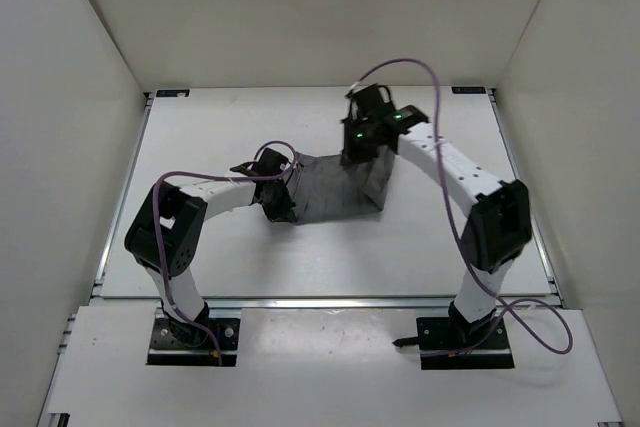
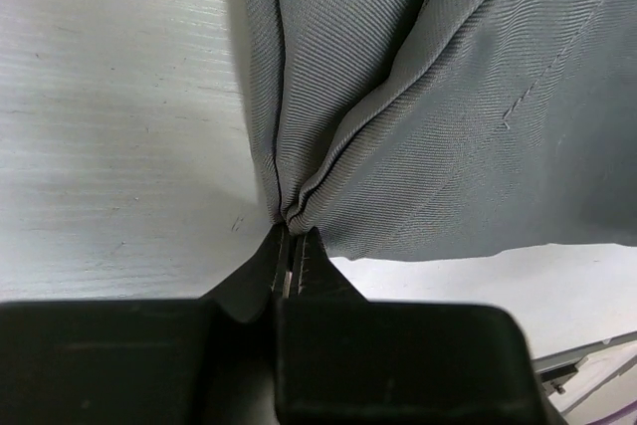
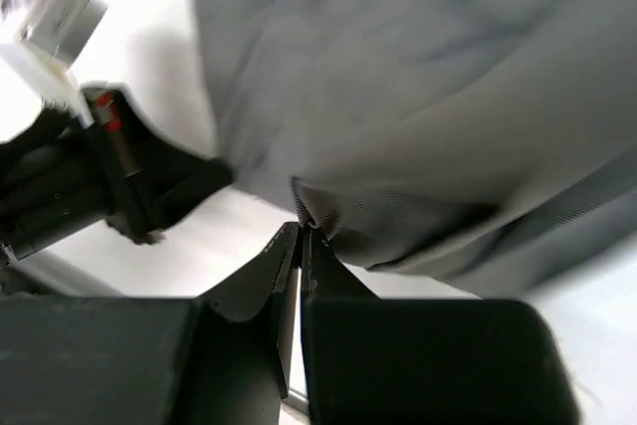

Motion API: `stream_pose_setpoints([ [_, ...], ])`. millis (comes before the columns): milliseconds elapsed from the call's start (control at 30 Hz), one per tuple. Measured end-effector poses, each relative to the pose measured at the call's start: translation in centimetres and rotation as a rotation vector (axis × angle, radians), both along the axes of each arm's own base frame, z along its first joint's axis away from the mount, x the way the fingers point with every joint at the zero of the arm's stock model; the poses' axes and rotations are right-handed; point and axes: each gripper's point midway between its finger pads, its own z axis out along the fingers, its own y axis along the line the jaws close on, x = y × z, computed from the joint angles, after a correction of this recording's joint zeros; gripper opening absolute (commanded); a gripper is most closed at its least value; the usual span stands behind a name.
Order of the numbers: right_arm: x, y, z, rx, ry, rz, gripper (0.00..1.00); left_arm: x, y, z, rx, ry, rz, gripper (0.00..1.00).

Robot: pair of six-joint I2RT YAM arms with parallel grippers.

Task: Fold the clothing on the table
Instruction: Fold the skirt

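The clothing (image 1: 338, 187), a dark grey skirt, lies bunched in the middle of the white table (image 1: 220, 117), stretched between my two grippers. My left gripper (image 1: 284, 193) is at its left edge, shut on a gathered fold of the clothing (image 2: 428, 97), with the pinch at the fingertips of the left gripper (image 2: 294, 232). At the upper right corner, my right gripper (image 1: 364, 153) is also shut on the cloth. In the right wrist view the clothing (image 3: 418, 97) hangs blurred above the right gripper (image 3: 304, 233), which pinches a small fold.
White walls (image 1: 70, 37) enclose the table on three sides. Metal rails (image 1: 122, 197) run along its edges. A purple cable (image 1: 420, 65) loops over the right arm. The left arm's wrist (image 3: 90, 181) shows in the right wrist view, close beside the cloth.
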Motion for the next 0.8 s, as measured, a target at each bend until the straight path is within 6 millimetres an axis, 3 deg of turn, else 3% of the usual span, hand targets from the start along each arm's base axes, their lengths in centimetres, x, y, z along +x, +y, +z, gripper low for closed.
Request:
stream_pose_setpoints([
  [33, -0.6, 2.4, -1.1, 0.012, 0.027, 0.053, 0.00, 0.0, 0.0, 0.0, -0.002, 0.000, 0.000, 0.00],
  [133, -2.3, 6.8, -5.5, 0.016, 0.136, 0.148, 0.00, 0.1, 0.1, -0.1, -0.014, 0.001, 0.004, 0.00],
  [267, -5.0, 9.6, -12.2, -0.008, 0.311, 0.242, 0.00, 0.1, 0.2, -0.1, -0.050, 0.003, 0.007, 0.00],
  [367, -6.3, 10.8, -14.8, -0.017, 0.385, 0.286, 0.00, 0.0, 0.2, -0.2, -0.066, 0.005, 0.001, 0.00],
  [467, -6.6, 11.9, -14.5, 0.007, 0.397, 0.314, 0.00, -0.1, 0.2, -0.2, -0.065, 0.002, -0.008, 0.00],
  [633, -6.0, 13.8, -11.9, 0.065, 0.353, 0.359, 0.00, -0.1, 0.2, -0.1, -0.058, -0.004, -0.029, 0.02],
  [800, -6.2, 14.3, -11.3, 0.099, 0.363, 0.374, 0.00, -0.6, 0.6, -0.1, -0.043, 0.004, -0.049, 0.01],
])
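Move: Left of the right hand by about 15 cm, 6 cm nearer the base and some 17 cm below, lies the skirt's left edge, where the right edge held in its fingers is going. The left fingertips, already shut on that left side, are about 8 cm back, 16 cm left and 17 cm below. The skirt's folding right end is roughly 4 cm back, 4 cm right and 16 cm below. From the left hand, that left-edge spot is 2 cm ahead, straight in line, at its own height. Sweeping the still-pinched right edge of the skirt down and to the left, the right hand travels about 14 cm left and 6 cm back, sinking some 15 cm beside the left gripper, then lifting about 4 cm. Its wrist tips and turns counter-clockwise, about 20 degrees each; the fingers stay shut. The left hand stays nearly in place, keeping its pinch on the left side. ##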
